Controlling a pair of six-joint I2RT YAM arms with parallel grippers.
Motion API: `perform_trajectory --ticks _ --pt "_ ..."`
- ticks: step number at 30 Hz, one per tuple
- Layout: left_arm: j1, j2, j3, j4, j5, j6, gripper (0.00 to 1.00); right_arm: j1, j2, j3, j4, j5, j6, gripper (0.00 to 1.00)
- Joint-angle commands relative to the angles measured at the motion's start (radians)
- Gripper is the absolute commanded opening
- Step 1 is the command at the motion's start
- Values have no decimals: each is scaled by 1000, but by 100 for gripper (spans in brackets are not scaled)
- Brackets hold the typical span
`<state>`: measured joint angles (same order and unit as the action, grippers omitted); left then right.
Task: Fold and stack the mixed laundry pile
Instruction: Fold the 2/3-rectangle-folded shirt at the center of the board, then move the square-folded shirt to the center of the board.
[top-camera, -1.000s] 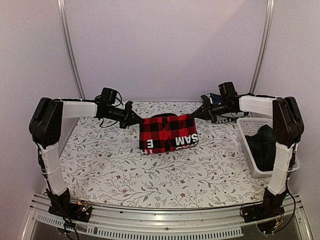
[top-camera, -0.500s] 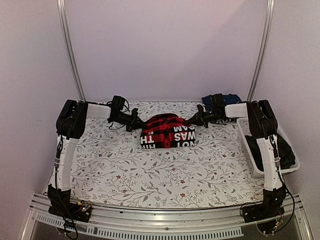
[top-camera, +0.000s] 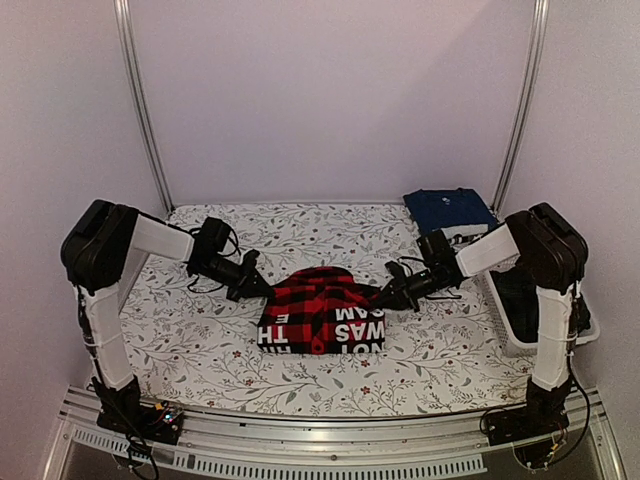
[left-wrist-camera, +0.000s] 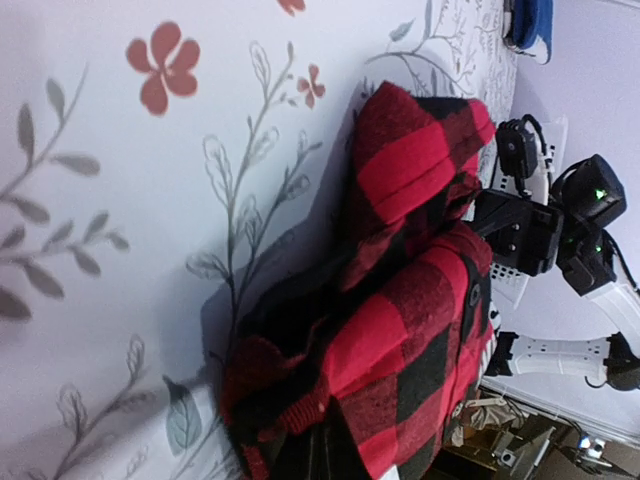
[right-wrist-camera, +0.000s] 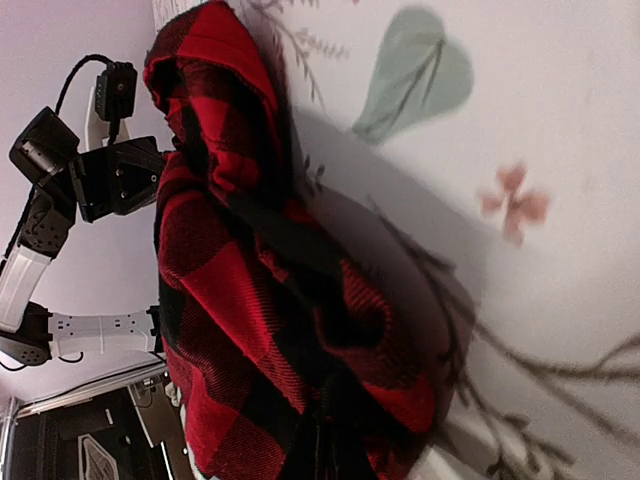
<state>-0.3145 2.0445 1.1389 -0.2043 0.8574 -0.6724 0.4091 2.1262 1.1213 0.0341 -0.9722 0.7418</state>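
A red-and-black checked flannel garment (top-camera: 320, 312) with white letters lies bunched at the table's middle. My left gripper (top-camera: 262, 288) is shut on its left edge and my right gripper (top-camera: 383, 296) is shut on its right edge. In the left wrist view the checked cloth (left-wrist-camera: 400, 330) wraps over my fingers, with the right arm (left-wrist-camera: 540, 225) beyond it. The right wrist view shows the same cloth (right-wrist-camera: 250, 300) folded around the fingers. A navy folded garment (top-camera: 447, 209) rests at the back right. A dark garment (top-camera: 525, 295) lies in the basket.
A white lattice basket (top-camera: 500, 300) stands at the right edge, beside the right arm. The floral table cloth (top-camera: 200, 340) covers the whole table. Metal frame posts (top-camera: 140, 100) rise at the back corners.
Both grippers have drawn the checked garment from the back of the table toward the near side and lower, and it now lies on the cloth.
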Motion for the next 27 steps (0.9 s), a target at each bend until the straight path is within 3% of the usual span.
perform_trajectory --ticks 1,5,10,21,27 --pt "-5 -169 -92 10 -9 31 0 4 -188 -89 -15 17 -17 0" --pt "-6 -225 -63 -29 -24 48 0 1 -260 -61 -69 22 -55 0" --pt "8 -181 29 -64 -42 73 0 -19 -241 28 -96 29 -65 0" --pt "46 132 239 37 2 45 0 -67 54 206 -42 83 -80 0" --pt "51 190 293 41 -1 67 0 -74 109 220 8 80 -70 0"
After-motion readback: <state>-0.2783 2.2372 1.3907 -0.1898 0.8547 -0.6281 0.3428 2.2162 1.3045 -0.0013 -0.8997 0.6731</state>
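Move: Pinched at its two upper corners, the shirt hangs between the hands, its middle about 13 cm right of the left hand and 6 cm back, or 13 cm left of the right hand and 5 cm back. The board spot for those corners is some 7 cm straight ahead of each hand and about 2 cm lower. From the right hand, the blue folded shirt lies roughly 30 cm ahead and 21 cm right, the basket about 40 cm right and 2 cm back. Flicking the shirt out, both hands swing together: a short 2–3 cm pull back, then up 8–10 cm and forward, then down again near the board, ending about 7 cm farther out than they began. Both grippers stay shut on the corners, and the wrists tilt a good 10 degrees, easing partway back as the hands sink. ##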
